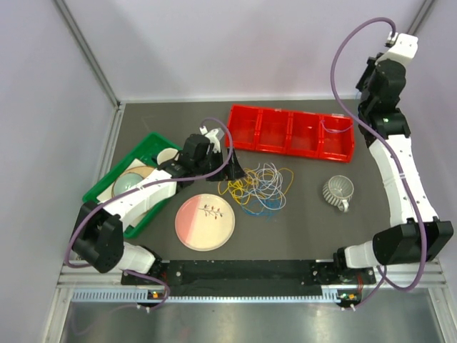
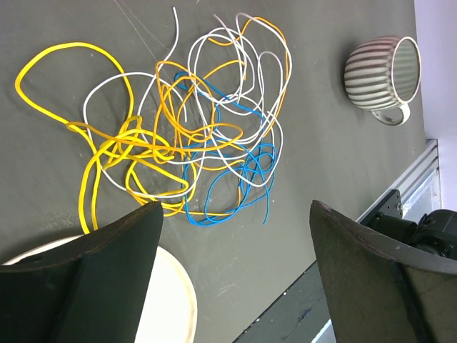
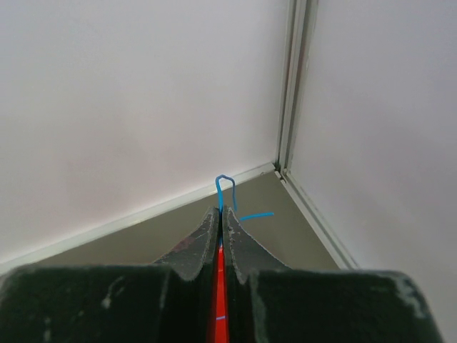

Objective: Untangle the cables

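Observation:
The cables [image 1: 260, 187] lie in a loose tangle of yellow, blue and white loops on the dark table, between the pink plate and the red bin. In the left wrist view the cables [image 2: 193, 136] spread out just beyond my left gripper [image 2: 235, 207], which is open and holds nothing. From above, the left gripper [image 1: 233, 170] sits at the tangle's left edge. My right gripper [image 3: 222, 211] is shut on a thin blue cable [image 3: 226, 179], whose bent end sticks out past the tips. The right gripper [image 1: 368, 89] is raised at the back right, over the red bin.
A red divided bin [image 1: 285, 132] stands at the back, with a thin cable loop [image 1: 334, 128] in its right compartment. A green tray [image 1: 107, 182] with dishes is at the left. A pink plate [image 1: 205, 222] lies near the front. A ribbed mug [image 1: 338, 191] lies right of the tangle.

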`<action>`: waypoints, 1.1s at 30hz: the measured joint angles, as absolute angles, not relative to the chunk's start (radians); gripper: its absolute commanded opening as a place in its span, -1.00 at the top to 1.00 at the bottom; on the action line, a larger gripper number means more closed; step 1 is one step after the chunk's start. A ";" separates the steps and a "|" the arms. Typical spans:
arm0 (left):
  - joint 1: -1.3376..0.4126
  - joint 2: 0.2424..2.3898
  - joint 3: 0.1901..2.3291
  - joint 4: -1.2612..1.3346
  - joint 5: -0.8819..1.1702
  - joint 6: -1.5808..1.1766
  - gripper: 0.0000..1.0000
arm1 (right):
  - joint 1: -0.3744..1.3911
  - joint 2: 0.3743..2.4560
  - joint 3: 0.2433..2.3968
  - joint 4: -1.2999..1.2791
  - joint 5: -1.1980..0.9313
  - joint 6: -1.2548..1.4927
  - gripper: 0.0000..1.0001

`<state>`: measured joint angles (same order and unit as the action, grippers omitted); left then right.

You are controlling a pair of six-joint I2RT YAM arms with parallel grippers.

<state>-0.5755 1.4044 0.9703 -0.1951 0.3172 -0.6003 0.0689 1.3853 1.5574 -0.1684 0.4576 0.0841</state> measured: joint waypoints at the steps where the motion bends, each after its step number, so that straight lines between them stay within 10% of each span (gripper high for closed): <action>1: -0.575 1.404 0.970 -0.195 0.317 -0.601 -0.77 | 0.069 1.393 1.557 -0.165 0.457 0.080 1.00; 23: -0.575 1.404 0.966 -0.195 0.306 -0.609 -0.77 | 0.069 1.588 1.439 -0.126 0.468 0.072 1.00; 30: -0.575 1.404 0.950 -0.202 0.305 -0.609 -0.77 | 0.069 1.707 1.448 -0.181 0.459 0.106 0.07; 33: -0.575 1.398 0.947 -0.203 0.305 -0.609 -0.78 | 0.069 1.763 1.474 -0.226 0.459 0.110 0.03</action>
<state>-0.5755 1.3975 0.9474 -0.2031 0.3050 -0.6086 0.0689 1.7626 1.4742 -0.2260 0.4587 0.1101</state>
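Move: The right hand, high up with the blue cable shut in its fingers, has the red tray's right-end compartment about 8 cm ahead, in line sideways and some 41 cm below. The next compartment stands about 14 cm left of that one. The mug is roughly 18 cm back and 3 cm left of the hand, the cable tangle 17 cm back and 32 cm left, both low on the table. From the left hand the right-end compartment is about 22 cm ahead, 39 cm right and 14 cm lower. Down above all, some 22 cm, the right hand sinks towards the tray's right-end compartment, easing about 7 cm forward as it goes, mostly early on. The wrist tips the fingers down by around 30 degrees, and near the end they open from shut to about half, letting go of the blue cable above the compartment. ##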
